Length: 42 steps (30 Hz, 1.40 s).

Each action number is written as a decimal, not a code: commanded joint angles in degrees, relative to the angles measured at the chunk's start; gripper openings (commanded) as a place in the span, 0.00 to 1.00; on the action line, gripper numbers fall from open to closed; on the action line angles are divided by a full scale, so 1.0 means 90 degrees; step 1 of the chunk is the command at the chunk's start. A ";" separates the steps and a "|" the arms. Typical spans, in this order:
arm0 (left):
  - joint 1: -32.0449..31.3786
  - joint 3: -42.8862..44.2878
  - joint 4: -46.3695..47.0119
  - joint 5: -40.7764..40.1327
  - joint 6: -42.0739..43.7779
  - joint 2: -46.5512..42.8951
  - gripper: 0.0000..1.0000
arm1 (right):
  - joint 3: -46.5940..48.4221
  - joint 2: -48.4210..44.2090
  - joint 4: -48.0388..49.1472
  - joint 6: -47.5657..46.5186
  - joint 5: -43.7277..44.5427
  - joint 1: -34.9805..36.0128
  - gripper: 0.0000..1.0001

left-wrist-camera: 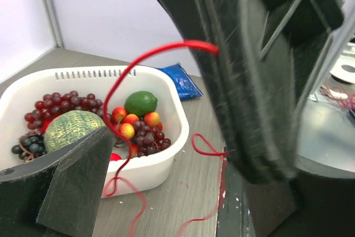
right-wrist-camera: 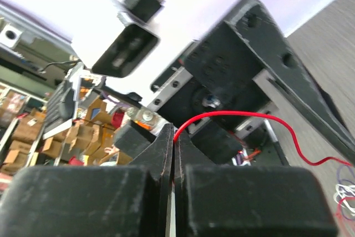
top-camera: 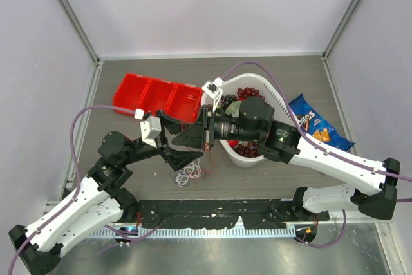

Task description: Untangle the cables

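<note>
My right gripper [top-camera: 178, 138] [right-wrist-camera: 174, 137] is shut on the red cable [right-wrist-camera: 244, 116], pinching it at the fingertips. That cable arcs away and drops to a small loopy pile of cables [top-camera: 190, 173] [right-wrist-camera: 345, 197] on the table, white, red and purplish. My left gripper [top-camera: 187, 141] [left-wrist-camera: 166, 192] faces the right one with its jaws spread wide around the right fingertips, holding nothing. In the left wrist view the red cable [left-wrist-camera: 119, 109] loops down in front of the basket and trails along the table.
A white basket [top-camera: 275, 92] [left-wrist-camera: 166, 101] of grapes, a melon and other fruit sits behind the grippers. A red divided bin [top-camera: 154, 98] lies at the back left. A blue chips bag [top-camera: 317, 125] lies at the right.
</note>
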 commanded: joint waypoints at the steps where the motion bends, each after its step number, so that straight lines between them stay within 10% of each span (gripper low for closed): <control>1: 0.0003 0.0115 0.0552 0.0749 -0.0004 0.0088 0.90 | 0.0116 0.0008 0.0871 0.0344 -0.0793 0.0007 0.01; 12: 0.0003 -0.0139 0.0982 0.0272 -0.0492 -0.0214 0.42 | 0.0019 -0.0061 0.0783 0.0237 -0.0355 0.0007 0.01; 18: 0.0003 -0.0577 0.1841 0.0057 -0.1166 -0.0321 0.83 | -0.0069 -0.0031 0.1037 0.0276 0.0240 0.0007 0.01; 26: -0.0006 -0.0881 0.2310 -0.0656 -0.1313 -0.0361 0.89 | 0.0048 0.0164 0.1369 0.0481 0.0515 0.0007 0.01; 32: -0.0007 -0.1018 0.3550 -0.1066 -0.2005 0.0127 0.67 | -0.0079 0.0301 0.1749 0.0686 0.0564 0.0007 0.01; 39: -0.0006 -0.1379 0.4118 -0.1564 -0.2212 0.0030 0.04 | -0.0264 0.0272 0.1809 0.0716 0.0798 0.0007 0.01; 42: -0.0006 -0.1525 0.4108 -0.1701 -0.2251 -0.0204 0.00 | -0.0274 0.0203 0.1644 0.0628 0.0896 0.0007 0.01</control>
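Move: The strand of red cable hanging in a loop from my closed right fingers is about 2 cm ahead of my open left hand, at its height. From my right hand, that strand is some 4 cm ahead, 2 cm to the right and 5 cm below. The white cable tangle rests on the table almost straight below my left hand, about 30 cm down and 2 cm to the left. The fruit basket stands roughly 18 cm ahead and 20 cm to the right, 25 cm down. My left hand draws back about 2 cm, half closing and then reopening its fingers. It then comes forward some 3 cm and up a little, tipping its fingertips up about 20 degrees, and shuts on the red loop. My right hand keeps its pinch on the cable, easing back and up 2 cm before moving about 4 cm forward and 2 cm left. ##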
